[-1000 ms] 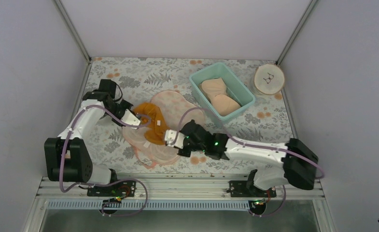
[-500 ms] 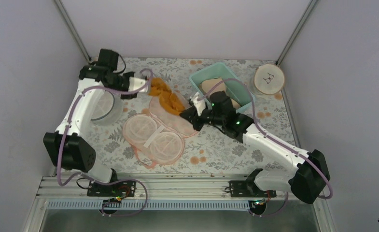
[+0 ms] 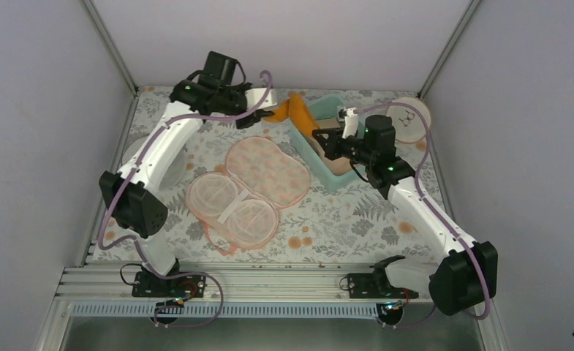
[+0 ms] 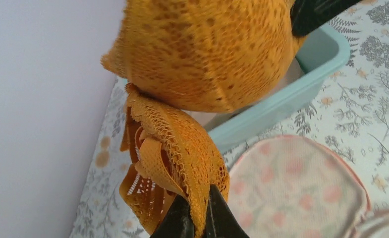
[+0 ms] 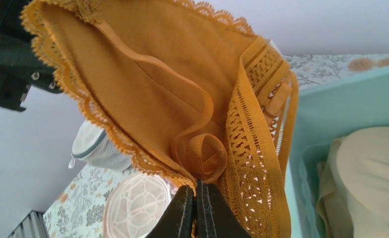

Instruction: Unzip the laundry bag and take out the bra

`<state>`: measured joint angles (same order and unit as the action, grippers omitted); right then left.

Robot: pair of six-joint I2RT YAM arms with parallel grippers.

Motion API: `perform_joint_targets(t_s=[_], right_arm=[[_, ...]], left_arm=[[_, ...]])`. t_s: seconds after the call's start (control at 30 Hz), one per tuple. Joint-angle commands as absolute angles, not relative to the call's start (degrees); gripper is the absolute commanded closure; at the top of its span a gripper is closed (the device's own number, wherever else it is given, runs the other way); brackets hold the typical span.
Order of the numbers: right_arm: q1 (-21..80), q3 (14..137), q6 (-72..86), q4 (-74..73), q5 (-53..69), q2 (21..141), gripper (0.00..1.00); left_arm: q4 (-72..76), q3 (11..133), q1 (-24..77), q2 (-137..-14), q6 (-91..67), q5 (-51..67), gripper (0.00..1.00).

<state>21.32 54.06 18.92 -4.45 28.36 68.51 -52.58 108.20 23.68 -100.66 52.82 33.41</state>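
The orange bra (image 3: 299, 112) hangs stretched in the air between both grippers, over the back-left rim of the teal bin (image 3: 374, 148). My left gripper (image 3: 272, 113) is shut on its lace edge (image 4: 198, 214). My right gripper (image 3: 321, 137) is shut on the bra's (image 5: 172, 89) lower hem (image 5: 196, 197). One padded cup (image 4: 202, 59) fills the top of the left wrist view. The peach-pink laundry bag (image 3: 251, 189) lies unzipped and spread flat mid-table, its white spoked rings showing in the near-left half; it appears below the bra in both wrist views (image 4: 296, 183) (image 5: 133, 206).
The teal bin (image 5: 326, 114) holds a pale beige bra (image 5: 370, 168). A round white mesh drum (image 5: 95, 146) stands at the left, partly behind my left arm. A round wooden disc (image 3: 413, 117) sits at the back right corner. Walls close in on three sides.
Both grippers lifted the orange bra out of the laundry bag and carried it up and back-right to the teal bin. The bag stayed open on the table.
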Motion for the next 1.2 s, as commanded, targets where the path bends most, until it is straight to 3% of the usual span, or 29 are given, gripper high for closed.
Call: perform_joint_targets(t_s=[0.0, 0.23, 0.67, 0.83, 1.0, 1.17], right_arm=[[18.4, 52.6, 25.1, -2.7, 30.5, 66.8, 0.96], [16.1, 47.7, 28.8, -2.4, 28.8, 65.1, 0.96], [11.8, 41.8, 28.2, -2.4, 30.2, 65.1, 0.96], [11.2, 41.8, 19.7, -3.0, 33.1, 68.0, 0.79], [11.1, 41.9, 14.1, -5.2, 32.9, 66.4, 0.52], [11.2, 44.8, 13.9, -5.9, 28.4, 68.2, 0.41]], left_arm=[[-47.2, 114.2, 28.2, -105.2, 47.0, 27.8, 0.98], [-50.4, 129.4, 31.6, -117.2, 46.0, 18.4, 0.98], [-50.4, 132.9, 34.8, -123.7, 47.2, 13.7, 0.98], [-51.9, 134.0, 37.2, -127.0, 47.1, 14.7, 0.98], [-54.9, 135.6, 37.2, -129.5, 46.2, 13.6, 0.98], [-55.2, 137.0, 37.3, -129.7, 43.9, 15.8, 0.98]])
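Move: The bra already hangs pinched between both hands, bound for the green box. From the left hand, the box's middle lies some 19 cm to the right, about 1 cm back and 24 cm down; from the right hand, 6 cm right, 3 ahead, 22 down. The peach cups lie inside the box at nearly the same spot. The opened laundry bag is about 12 cm back and 5 cm left of the left hand, on the table, some 29 cm below. The right fingers let go of the bra late on, opening to over half after that hand has sunk about 9 cm and shifted 6 cm right above the near part of the box. The left hand keeps its pinch, carrying its end some 12 cm right and 6 cm forward over the box's far left end, and sinks about 10 cm, mostly later, rolling slightly. ##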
